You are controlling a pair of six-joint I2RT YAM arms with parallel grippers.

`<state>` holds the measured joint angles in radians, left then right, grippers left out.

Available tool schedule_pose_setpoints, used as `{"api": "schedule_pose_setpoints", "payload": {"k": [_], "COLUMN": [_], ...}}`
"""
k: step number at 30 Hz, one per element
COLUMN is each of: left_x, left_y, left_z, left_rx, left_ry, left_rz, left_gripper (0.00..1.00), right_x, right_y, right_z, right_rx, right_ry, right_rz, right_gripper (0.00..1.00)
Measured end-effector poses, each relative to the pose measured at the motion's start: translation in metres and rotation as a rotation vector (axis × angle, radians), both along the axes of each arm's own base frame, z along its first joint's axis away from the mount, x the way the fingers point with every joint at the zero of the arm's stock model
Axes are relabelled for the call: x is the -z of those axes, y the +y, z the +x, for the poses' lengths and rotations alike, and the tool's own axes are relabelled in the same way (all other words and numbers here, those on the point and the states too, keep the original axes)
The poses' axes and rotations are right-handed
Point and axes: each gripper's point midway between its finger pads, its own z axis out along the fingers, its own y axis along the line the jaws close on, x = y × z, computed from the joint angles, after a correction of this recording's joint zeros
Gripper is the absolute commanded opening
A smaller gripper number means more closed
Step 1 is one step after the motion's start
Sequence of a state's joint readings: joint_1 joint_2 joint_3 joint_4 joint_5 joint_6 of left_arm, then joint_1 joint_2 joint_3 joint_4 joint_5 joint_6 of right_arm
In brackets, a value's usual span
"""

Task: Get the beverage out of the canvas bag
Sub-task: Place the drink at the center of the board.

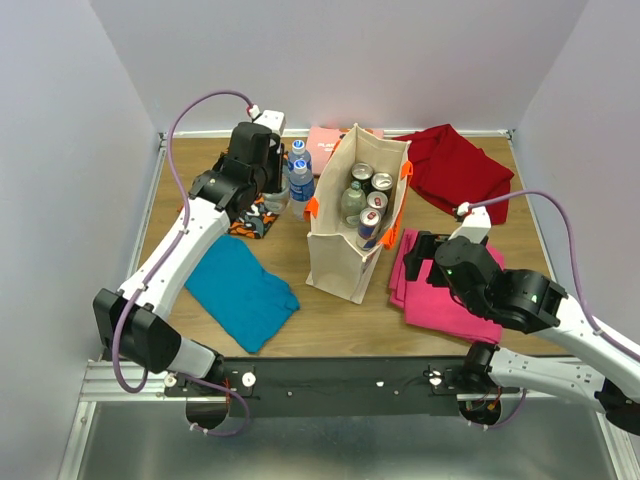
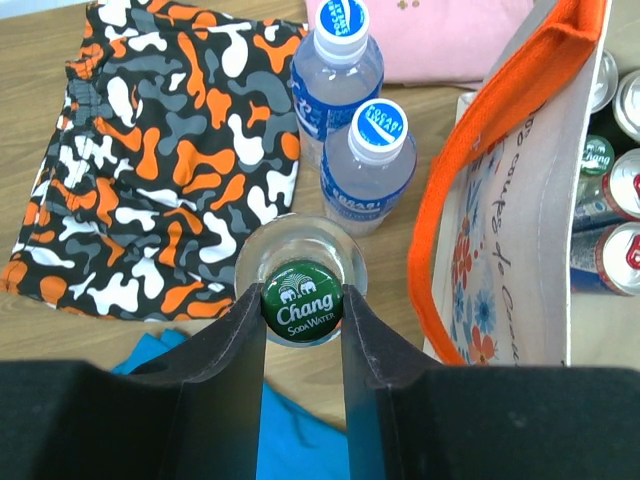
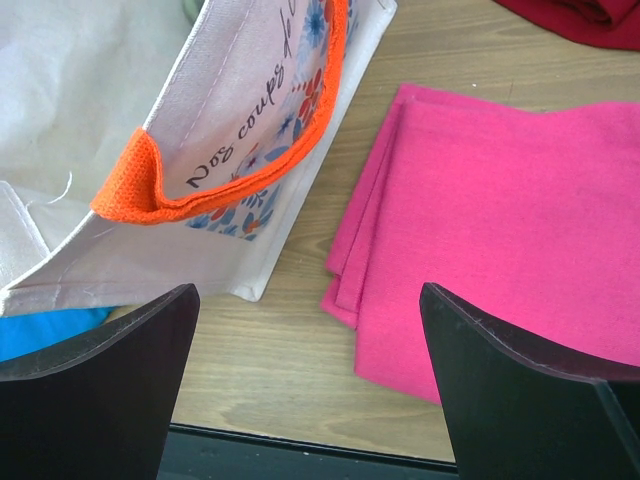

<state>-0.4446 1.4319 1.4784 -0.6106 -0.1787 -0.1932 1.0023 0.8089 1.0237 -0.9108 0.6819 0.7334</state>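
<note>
The canvas bag point(image 1: 350, 250) stands upright mid-table with orange handles point(image 2: 470, 190), and several cans point(image 1: 367, 195) are inside it. Left of the bag, my left gripper point(image 2: 302, 305) points forward, tilted somewhat down, and is shut on the neck of a clear glass bottle with a green "Chang Soda Water" cap point(image 2: 302, 300). That bottle point(image 1: 276, 198) sits outside the bag, beside two plastic water bottles point(image 2: 366, 160). Whether it rests on the table I cannot tell. My right gripper point(image 3: 308, 300) is open and empty, high over the table by the bag's near right corner point(image 3: 240, 285).
Camouflage shorts point(image 2: 150, 170) lie left of the bottles. A blue cloth point(image 1: 240, 290) is at the near left. A folded magenta cloth point(image 3: 500, 210) lies right of the bag, a dark red cloth point(image 1: 455, 165) behind it, and a pale pink item point(image 1: 325, 140) at the back.
</note>
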Motion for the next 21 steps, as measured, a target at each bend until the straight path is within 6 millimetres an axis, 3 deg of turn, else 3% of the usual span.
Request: {"api": "schedule_pose_setpoints", "payload": {"k": [8, 21], "left_x": [0.004, 0.070], "left_y": [-0.001, 0.003], "left_z": [0.015, 0.022], "left_rx": [-0.020, -0.037], "left_ry": [-0.045, 0.046], "left_rz": [-0.033, -0.001], "left_gripper": [0.00, 0.00], "right_x": [-0.001, -0.006], "right_y": [0.001, 0.005], "right_z": [0.000, 0.002], "right_rx": [0.005, 0.013], "right_ry": [0.003, 0.005], "right_rz": [0.008, 0.021], "right_gripper": [1.00, 1.00]}}
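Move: The left hand already holds the drink upright by its green cap, and the clear spot on the board for its base lies nearly straight below, some 28 cm down and 2 cm ahead. The nearer water bottle stands roughly 6 cm ahead and 6 cm to the right, the farther one some 6 cm straight beyond it; the patterned cloth lies about 8 cm ahead and 9 cm left, the canvas bag about 16 cm right and 4 cm back. From the right hand that spot is about 20 cm ahead and 31 cm left. With its grip on the green cap unchanged, the left hand first eases the hanging drink forward about 2 cm at the same height, closing in on the near-left side of the two standing water bottles. Then it sinks almost straight down by some 7 cm towards the open board between them and the blue cloth, the wrist barely turning and the fingers staying shut on the cap; whether the base has reached the wood can't be seen. ##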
